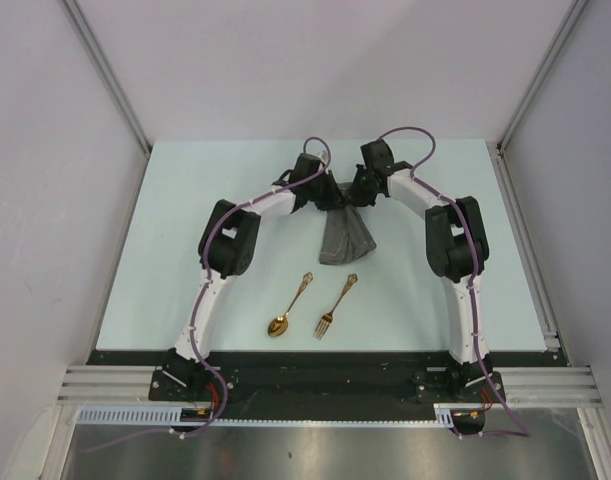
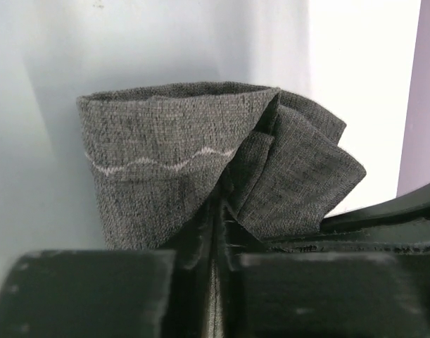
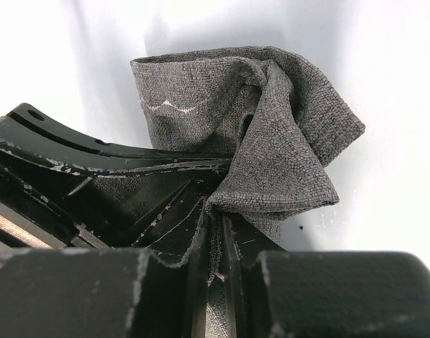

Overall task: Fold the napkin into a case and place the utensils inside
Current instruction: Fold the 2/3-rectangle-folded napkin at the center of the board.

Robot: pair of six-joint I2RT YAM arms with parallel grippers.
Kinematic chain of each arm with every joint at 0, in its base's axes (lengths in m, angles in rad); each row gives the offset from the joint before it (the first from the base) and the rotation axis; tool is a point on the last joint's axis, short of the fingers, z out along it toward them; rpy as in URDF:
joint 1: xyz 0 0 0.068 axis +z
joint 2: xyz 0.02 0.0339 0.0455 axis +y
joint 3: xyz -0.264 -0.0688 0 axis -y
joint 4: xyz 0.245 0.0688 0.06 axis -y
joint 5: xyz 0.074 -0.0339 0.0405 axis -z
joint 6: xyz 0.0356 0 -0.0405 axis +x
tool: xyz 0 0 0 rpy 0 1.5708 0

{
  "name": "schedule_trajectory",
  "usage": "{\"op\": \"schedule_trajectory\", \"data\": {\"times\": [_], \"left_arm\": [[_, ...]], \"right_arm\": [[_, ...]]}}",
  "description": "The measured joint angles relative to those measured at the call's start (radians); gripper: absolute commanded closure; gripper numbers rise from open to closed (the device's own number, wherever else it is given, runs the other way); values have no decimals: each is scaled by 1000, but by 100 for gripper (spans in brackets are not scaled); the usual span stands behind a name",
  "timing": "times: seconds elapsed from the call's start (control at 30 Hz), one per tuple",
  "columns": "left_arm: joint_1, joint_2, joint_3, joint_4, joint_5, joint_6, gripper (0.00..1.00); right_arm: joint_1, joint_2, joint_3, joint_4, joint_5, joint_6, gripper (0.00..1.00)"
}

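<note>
The dark grey napkin [image 1: 345,238] lies bunched in both grippers at the middle of the table, its lower end resting on the surface. My left gripper [image 1: 332,193] is shut on the cloth in from its far edge, and the napkin [image 2: 172,169] fills its wrist view with a folded flap at the right. My right gripper [image 1: 353,194] sits close beside it, shut on the same bunched part; the napkin [image 3: 271,134] droops in folds past its fingers. A gold spoon [image 1: 289,307] and a gold fork [image 1: 335,307] lie side by side on the table nearer the arm bases, apart from the cloth.
The pale table [image 1: 185,230] is walled by white panels on three sides. A metal rail [image 1: 525,230] runs along its right edge. The other arm's black finger [image 3: 95,151] crosses the right wrist view at the left.
</note>
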Motion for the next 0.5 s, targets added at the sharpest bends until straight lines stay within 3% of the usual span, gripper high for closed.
{"op": "schedule_trajectory", "data": {"times": [0.1, 0.2, 0.33, 0.5], "left_arm": [[4, -24, -35, 12, 0, 5, 59], [13, -98, -122, 16, -24, 22, 46], [9, -260, -288, 54, -43, 32, 32], [-58, -447, -418, 146, -122, 87, 23]], "right_arm": [[-2, 1, 0, -3, 3, 5, 84], [-15, 1, 0, -8, 4, 12, 85], [-22, 16, 0, -14, -5, 40, 87], [-22, 21, 0, -23, -8, 84, 87]]}}
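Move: The left fingertips are shut in the napkin's fold near its far end; the napkin's middle lies about 7 cm back and 3 cm to the right, a centimetre or so lower. Well behind them on the table are the fork, some 30 cm back and straight in line, and the spoon, 30 cm back and 13 cm left. For the right hand, which already pinches a napkin flap, that middle is about 7 cm back, 3 cm left and 3 cm below. Upward and back, gathering speed, the left hand comes away from the napkin: it spreads its shut fingers wide, eases a little left, then climbs about 10 cm while drawing back 5 or 6, its fingertips tilting down some 15 degrees. The right hand keeps its pinch on the flap and settles about a centimetre down and to the right. ##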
